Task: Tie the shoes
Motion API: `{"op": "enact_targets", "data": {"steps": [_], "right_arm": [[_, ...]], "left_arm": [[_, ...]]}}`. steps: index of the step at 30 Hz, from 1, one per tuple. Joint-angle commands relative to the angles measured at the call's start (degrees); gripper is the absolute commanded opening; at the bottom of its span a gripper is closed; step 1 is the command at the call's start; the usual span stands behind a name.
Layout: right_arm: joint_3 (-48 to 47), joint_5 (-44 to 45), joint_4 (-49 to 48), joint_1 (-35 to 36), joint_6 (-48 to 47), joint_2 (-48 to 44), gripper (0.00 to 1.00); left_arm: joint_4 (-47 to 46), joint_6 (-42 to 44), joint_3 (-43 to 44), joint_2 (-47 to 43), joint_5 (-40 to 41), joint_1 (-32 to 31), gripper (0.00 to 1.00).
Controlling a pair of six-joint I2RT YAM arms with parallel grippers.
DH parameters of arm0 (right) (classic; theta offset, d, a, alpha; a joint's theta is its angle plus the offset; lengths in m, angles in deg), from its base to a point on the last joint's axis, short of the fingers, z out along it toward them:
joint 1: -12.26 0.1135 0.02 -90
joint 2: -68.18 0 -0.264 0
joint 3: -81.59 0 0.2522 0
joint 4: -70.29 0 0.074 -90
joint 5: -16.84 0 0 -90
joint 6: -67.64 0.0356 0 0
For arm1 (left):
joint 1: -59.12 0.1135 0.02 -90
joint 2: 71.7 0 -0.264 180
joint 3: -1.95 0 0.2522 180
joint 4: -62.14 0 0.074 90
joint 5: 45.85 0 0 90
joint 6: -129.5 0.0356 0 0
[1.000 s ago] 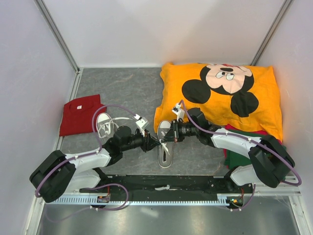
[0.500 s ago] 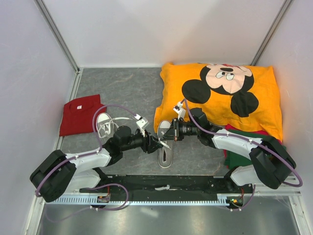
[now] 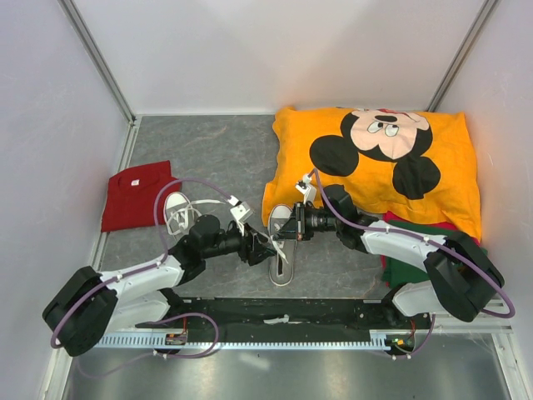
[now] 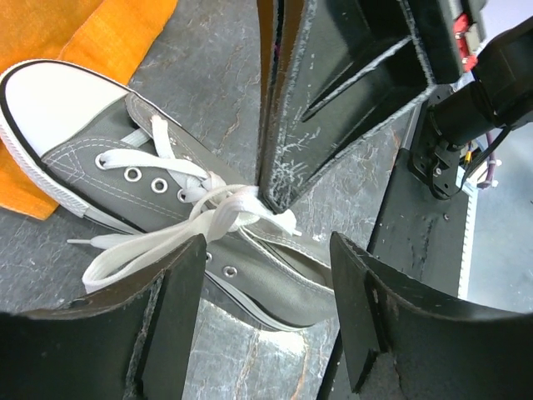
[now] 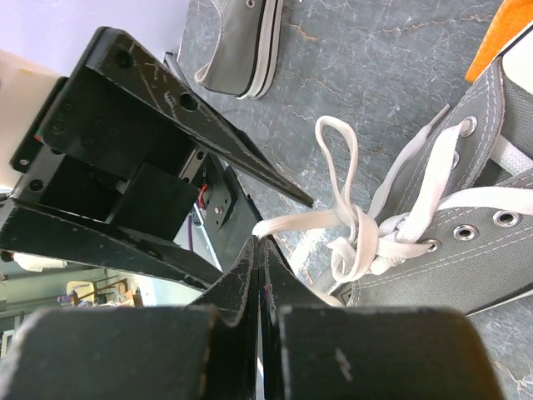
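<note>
One grey shoe (image 3: 281, 243) with a white toe cap lies in the middle of the floor, its white laces (image 4: 218, 205) crossed in a loose knot. The other shoe (image 3: 177, 210) lies further left, beside the left arm. My left gripper (image 4: 266, 250) hangs open just above the middle shoe's side, nothing between its fingers. My right gripper (image 5: 260, 240) is shut on a lace end (image 5: 304, 221), which runs taut from the knot (image 5: 366, 235). In the top view the two grippers (image 3: 265, 247) (image 3: 281, 234) nearly meet over this shoe.
An orange Mickey Mouse pillow (image 3: 391, 158) fills the back right, touching the middle shoe's toe. A folded red shirt (image 3: 137, 196) lies at the left. Green and red cloths (image 3: 408, 250) sit under the right arm. White walls enclose the floor; the black base rail (image 3: 283, 315) runs along the front.
My left gripper has opened wide and its arm has shifted slightly left. The right gripper stays shut on the lace, almost unmoved.
</note>
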Motion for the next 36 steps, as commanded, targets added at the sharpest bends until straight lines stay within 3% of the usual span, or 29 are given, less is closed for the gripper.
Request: {"op": "enact_targets", "data": {"steps": [1, 9, 14, 17, 20, 30, 33, 36], "right_arm": [[0.8, 0.4, -2.7, 0.0, 0.9, -1.3, 0.0], [1.4, 0.8, -5.7, 0.2, 3.3, -1.2, 0.0], [1.7, 1.0, -5.8, 0.2, 3.9, -1.4, 0.0], [1.8, 1.4, -5.3, 0.2, 3.5, -2.0, 0.0], [2.0, 1.5, -5.1, 0.3, 3.2, -2.4, 0.0], [2.5, 1.4, -3.5, 0.3, 1.1, -4.0, 0.0], [1.0, -0.4, -0.4, 0.0, -2.8, -4.3, 0.22], [-1.1, -0.4, 5.6, -0.2, -12.7, -5.7, 0.23]], "left_arm": [[1.8, 0.9, 0.0, -1.8, 2.2, 0.3, 0.68], [-7.9, -2.5, 2.8, 3.8, 4.2, 0.2, 0.6], [-8.8, -4.0, 4.4, 6.4, 4.7, 0.2, 0.52], [-8.3, -4.2, 4.3, 6.2, 4.9, 0.2, 0.42], [-7.0, -3.0, 3.8, 5.5, 4.7, 0.3, 0.22], [-2.7, 6.1, 1.0, 1.7, -1.0, 0.8, 0.03], [-2.5, 9.2, 1.3, 1.8, -3.0, 0.8, 0.02], [-1.3, 12.2, 2.3, 2.1, -4.0, 0.8, 0.02]]}}
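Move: The stretch of white lace I want is pinched in my right fingertips. It lies about 2 cm ahead of my open left hand and 1 cm to its right, at the same height. From that left hand, the knot is roughly 4 cm ahead, 2 cm right and 3 cm down. The shoe's middle is some 3 cm ahead, 3 cm right and 6 cm down. I slide my left hand about 2 cm forward and a little right, to where my right fingertips hold the lace up over the shoe, and shut its fingers on the lace. Keeping that pinch, I ease it back about 1 cm. My right hand holds almost still with its grip kept until the left has closed, then starts to open and dips slightly. ##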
